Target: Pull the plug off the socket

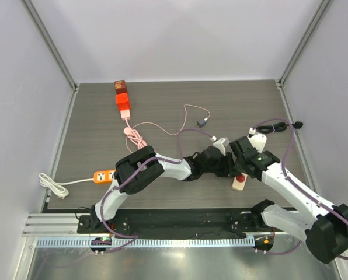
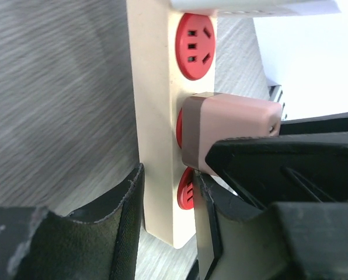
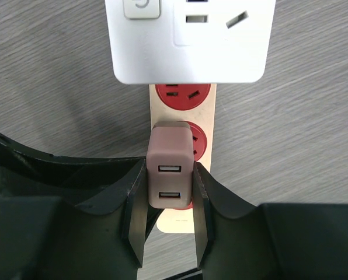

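The plug is a pink block with two USB ports, seated in the middle red outlet of a cream socket strip. My right gripper is shut on the plug, one finger pressed on each side. In the left wrist view the plug juts sideways from the strip. My left gripper is clamped across the strip's near end, one pad on its back and one on its red face. From above, both grippers meet over the strip.
A white adapter sits at the strip's far end, just beyond the plug. An orange power strip with a white cable lies at the left. Red blocks and a pink cable lie farther back.
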Robot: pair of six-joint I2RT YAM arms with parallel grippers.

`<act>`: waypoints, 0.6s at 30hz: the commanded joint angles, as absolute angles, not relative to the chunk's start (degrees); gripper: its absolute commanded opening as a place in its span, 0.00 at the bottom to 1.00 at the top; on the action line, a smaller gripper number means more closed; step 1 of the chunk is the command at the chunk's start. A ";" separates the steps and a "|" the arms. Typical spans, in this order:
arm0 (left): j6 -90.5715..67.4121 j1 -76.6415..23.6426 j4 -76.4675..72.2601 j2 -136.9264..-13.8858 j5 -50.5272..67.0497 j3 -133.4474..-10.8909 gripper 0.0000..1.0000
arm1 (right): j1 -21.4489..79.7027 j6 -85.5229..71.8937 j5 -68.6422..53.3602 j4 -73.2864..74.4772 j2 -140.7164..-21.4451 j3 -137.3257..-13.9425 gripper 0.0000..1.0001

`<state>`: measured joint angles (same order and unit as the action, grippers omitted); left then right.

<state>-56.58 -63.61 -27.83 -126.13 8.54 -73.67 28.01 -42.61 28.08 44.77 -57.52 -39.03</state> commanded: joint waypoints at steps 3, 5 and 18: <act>-53.88 -62.32 -15.12 -132.71 0.35 -73.12 0.37 | 29.35 -44.65 24.43 43.59 -51.07 -46.76 0.01; -53.96 -62.31 -14.77 -133.07 0.44 -73.39 0.37 | 29.36 -45.09 22.95 43.94 -50.80 -46.50 0.01; -54.67 -59.68 -35.85 -130.52 14.49 -65.74 0.71 | 29.27 -43.51 25.14 43.68 -50.36 -42.45 0.01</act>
<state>-56.71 -61.84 -37.95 -126.91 14.68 -69.12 28.29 -42.92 26.96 47.83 -52.90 -39.27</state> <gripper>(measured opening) 0.690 0.366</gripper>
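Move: The plug sits in the right fingers, practically at the hand point and about 1 cm below it, over the strip's second socket. From the right hand, the power strip's middle is some 3 cm ahead, 1 cm right and 3 cm below; the white adapter on its far end is about 8 cm ahead and 4 cm right, nearly level. From the left hand, clamped near the strip's near end, the plug is roughly 3 cm ahead, 1 cm right and 2 cm above. Keep the right grip on the plug and draw it back and up, about 1 cm each way. Let the left gripper, still clamping the strip's near end, first follow about half a centimetre back and to the right; then open it to nearly twice its gap, freeing the lower finger from the strip while easing a good 1 cm to the left and turning slightly. ##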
